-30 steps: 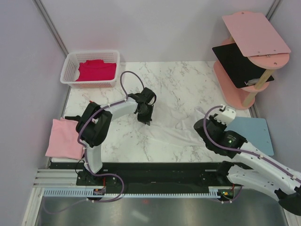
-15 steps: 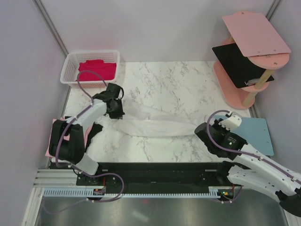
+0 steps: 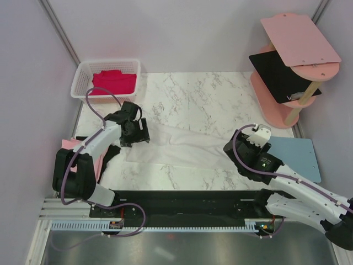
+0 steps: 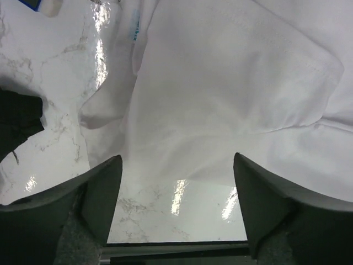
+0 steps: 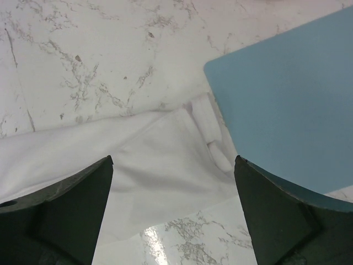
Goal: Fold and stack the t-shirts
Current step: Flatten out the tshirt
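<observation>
A large white t-shirt (image 3: 182,152) lies stretched in a long band across the marble table (image 3: 204,105). My left gripper (image 3: 139,134) hovers open over its left end (image 4: 220,83), with nothing between the fingers (image 4: 177,165). Over the shirt's right end (image 5: 149,160) my right gripper (image 3: 245,144) also stands open and empty (image 5: 174,165). A light pink t-shirt (image 3: 69,144) lies at the table's left edge, partly under the left arm, with black cloth (image 3: 111,153) beside it. The magenta-red t-shirt (image 3: 113,83) sits in the white basket (image 3: 80,83).
A light-blue mat (image 3: 298,157) lies at the right, its corner touching the white shirt's end (image 5: 287,110). A pink shelf stand (image 3: 295,49) at the back right carries a flat black item (image 3: 278,74). Grey walls close in both sides.
Both grippers have gone from shut to open and let go of the white t-shirt. The left arm swung left, drawing the shirt out into a long band that now rests on the table.
</observation>
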Available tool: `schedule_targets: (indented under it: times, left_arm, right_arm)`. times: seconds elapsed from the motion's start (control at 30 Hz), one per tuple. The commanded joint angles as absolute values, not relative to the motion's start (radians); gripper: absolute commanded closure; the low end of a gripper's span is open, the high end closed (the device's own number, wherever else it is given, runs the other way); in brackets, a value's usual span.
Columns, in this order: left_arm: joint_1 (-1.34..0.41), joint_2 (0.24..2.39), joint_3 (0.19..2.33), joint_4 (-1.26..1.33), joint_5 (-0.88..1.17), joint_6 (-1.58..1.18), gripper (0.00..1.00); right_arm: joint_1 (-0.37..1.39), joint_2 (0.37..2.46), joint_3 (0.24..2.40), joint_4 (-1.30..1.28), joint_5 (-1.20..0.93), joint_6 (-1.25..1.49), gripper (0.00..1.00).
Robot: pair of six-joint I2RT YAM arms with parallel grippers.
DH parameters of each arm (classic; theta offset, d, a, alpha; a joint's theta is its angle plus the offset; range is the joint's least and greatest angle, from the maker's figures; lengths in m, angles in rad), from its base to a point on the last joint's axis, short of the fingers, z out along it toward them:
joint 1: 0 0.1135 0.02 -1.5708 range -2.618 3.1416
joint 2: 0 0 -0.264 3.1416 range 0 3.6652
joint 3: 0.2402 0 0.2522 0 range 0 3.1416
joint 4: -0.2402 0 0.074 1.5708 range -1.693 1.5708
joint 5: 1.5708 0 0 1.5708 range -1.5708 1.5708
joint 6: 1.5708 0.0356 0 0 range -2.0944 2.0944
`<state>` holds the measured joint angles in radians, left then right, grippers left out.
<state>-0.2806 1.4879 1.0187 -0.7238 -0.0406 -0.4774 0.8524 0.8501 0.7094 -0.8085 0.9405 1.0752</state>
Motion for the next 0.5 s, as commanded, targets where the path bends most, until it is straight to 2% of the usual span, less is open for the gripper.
schedule_targets:
  times: [0.0,0.17,0.47]
  left_arm:
    - [-0.276,1.405,1.025,-0.724,-0.061,-0.488,0.09]
    - [-0.276,1.454,1.117,-0.696,-0.077,-0.448,0.09]
    - [-0.276,1.742,1.262,-0.68,-0.13,-0.451,0.14]
  right_arm:
    - [0.848,0.9,0.736,-0.678,0.928,0.948,0.02]
    - [0.848,0.997,0.729,-0.586,0.917,0.913,0.02]
    - [0.845,1.158,0.747,-0.506,0.896,0.887,0.02]
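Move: The left hand hangs open over the white t-shirt's left end, the shirt's far-left edge lying about 11 cm ahead, 4 cm to the right and 6 cm below. The blue marker is roughly 7 cm ahead and 6 cm left, the black cloth 7 cm back and 9 cm left. From the right hand, the shirt's right end is some 5 cm ahead, 2 cm left and 14 cm below; the blue mat is about 16 cm right and 1 cm back. Carry the open left gripper about 6 cm forward over the t-shirt towards its far-left edge, in a low arc that lifts a couple of centimetres and then sinks again. Meanwhile bring the wide-open right gripper down, left and forward, about 4 cm down, towards the shirt's right end, turning its wrist some 10 degrees so its left side dips and the fingers tip down. ##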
